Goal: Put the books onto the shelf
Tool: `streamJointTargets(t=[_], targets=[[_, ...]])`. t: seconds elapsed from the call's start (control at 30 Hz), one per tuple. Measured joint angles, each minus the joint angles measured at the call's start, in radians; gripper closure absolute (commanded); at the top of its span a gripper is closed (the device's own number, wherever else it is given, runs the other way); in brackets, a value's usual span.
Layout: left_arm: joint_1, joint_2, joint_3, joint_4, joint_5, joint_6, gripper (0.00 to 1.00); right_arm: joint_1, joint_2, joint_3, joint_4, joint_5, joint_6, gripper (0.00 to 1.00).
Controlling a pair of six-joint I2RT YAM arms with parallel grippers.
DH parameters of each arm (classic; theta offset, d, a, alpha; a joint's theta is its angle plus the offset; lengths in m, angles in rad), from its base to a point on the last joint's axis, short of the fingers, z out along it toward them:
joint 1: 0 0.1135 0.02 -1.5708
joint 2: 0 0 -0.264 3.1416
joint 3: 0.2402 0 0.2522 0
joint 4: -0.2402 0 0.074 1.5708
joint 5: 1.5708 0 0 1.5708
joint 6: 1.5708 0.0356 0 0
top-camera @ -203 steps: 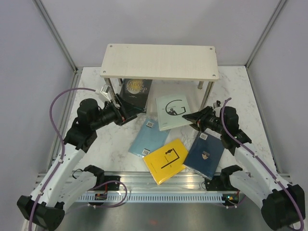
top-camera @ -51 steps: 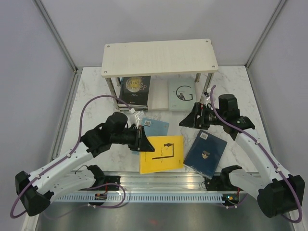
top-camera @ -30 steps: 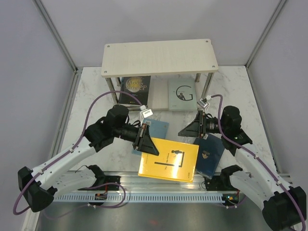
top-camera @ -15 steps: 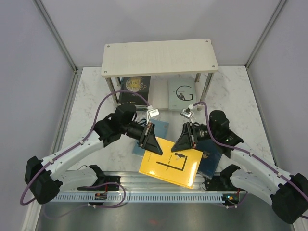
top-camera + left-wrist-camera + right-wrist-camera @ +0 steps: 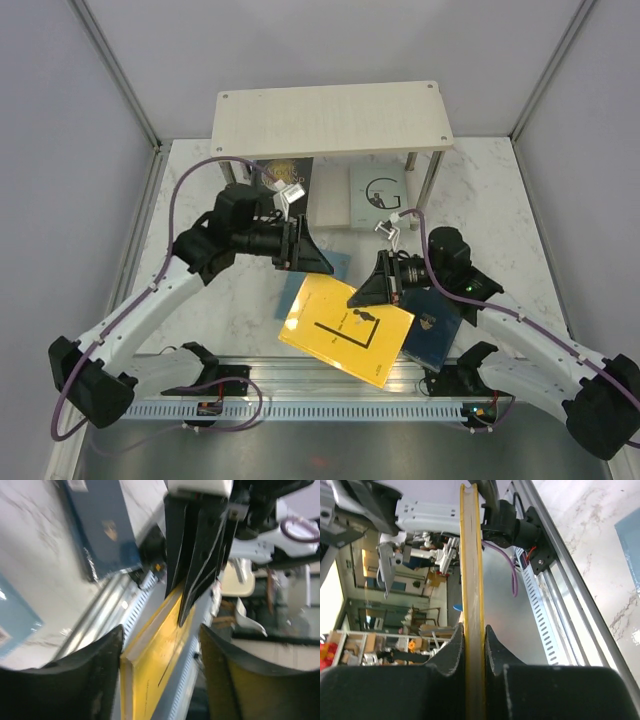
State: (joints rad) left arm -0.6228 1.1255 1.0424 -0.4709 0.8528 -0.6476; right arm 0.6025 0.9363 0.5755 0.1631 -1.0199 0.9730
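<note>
A yellow book (image 5: 340,330) hangs tilted above the table's front edge, and my right gripper (image 5: 364,296) is shut on its far edge. In the right wrist view the book's edge (image 5: 471,555) runs straight up from between the clamped gripper (image 5: 474,630). My left gripper (image 5: 316,260) stands open just up-left of the book. In the left wrist view the yellow book (image 5: 155,675) lies between the spread fingers (image 5: 85,680), near the left one. The shelf (image 5: 330,120) stands at the back, with a dark book (image 5: 283,180) and a white "G" book (image 5: 375,195) on its lower board.
A navy book (image 5: 437,328) lies on the marble at front right, partly under the yellow one. A light blue book (image 5: 335,266) lies mid-table, partly hidden by the yellow book. The metal rail (image 5: 330,405) runs along the near edge.
My right gripper has shut on the yellow book. My left gripper has opened, let go of it and drawn back up-left. The book has tilted and shifted a little left.
</note>
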Motion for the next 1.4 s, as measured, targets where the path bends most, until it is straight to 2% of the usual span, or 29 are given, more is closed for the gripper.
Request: streamJointTargets(t=[0.07,0.1,0.3,0.53,0.7,0.97,1.2,1.4], targets=[[0.037,-0.024,0.046,-0.014,-0.069,-0.004,0.17,0.01,0.005,0.0,-0.017,0.042,0.023,1.0],[0.051,-0.042,0.064,-0.019,-0.095,-0.006,0.0,0.013,0.004,0.0,-0.019,0.062,0.041,1.0],[0.1,-0.146,0.183,-0.084,-0.188,-0.015,0.0,0.013,0.003,0.073,-0.011,0.211,0.161,1.0],[0.113,-0.18,0.334,-0.188,-0.314,-0.014,0.0,0.012,0.062,0.385,-0.137,0.399,0.161,1.0],[0.113,-0.229,0.335,-0.253,-0.408,-0.015,0.0,0.01,0.124,0.491,-0.199,0.468,0.145,1.0],[0.113,-0.277,0.33,-0.362,-0.547,-0.016,0.0,0.011,0.148,0.54,-0.23,0.506,0.146,1.0],[0.113,-0.329,0.24,-0.334,-0.552,-0.077,0.0,0.011,0.149,0.528,-0.086,0.513,0.231,1.0],[0.113,-0.376,0.093,-0.089,-0.453,-0.221,0.0,0.011,0.161,0.415,0.154,0.518,0.368,1.0]])
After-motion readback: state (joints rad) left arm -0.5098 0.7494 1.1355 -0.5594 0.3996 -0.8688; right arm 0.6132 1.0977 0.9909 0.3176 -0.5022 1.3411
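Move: The yellow book hangs in the right gripper by its far long edge, its middle about 5 cm back and 1 cm left of that hand; from the left hand it lies some 10 cm back, 4 cm right and 3 cm lower. The green book on the lower shelf is roughly 33 cm ahead of the right hand, 8 cm right, 18 cm down. The navy book lies 6 cm ahead and 18 cm right, the light blue book 15 cm ahead and 9 cm left, both about 24 cm below. Keep the right gripper shut on the yellow book, raise it about 17 cm and carry it some 12 cm forward towards the shelf, turning it 30 degrees clockwise, then roll its left side up. Open the left gripper fully, lift it clear and swing it left while yawing counter-clockwise, then ease back right so the open fingers face the book's free long edge. ##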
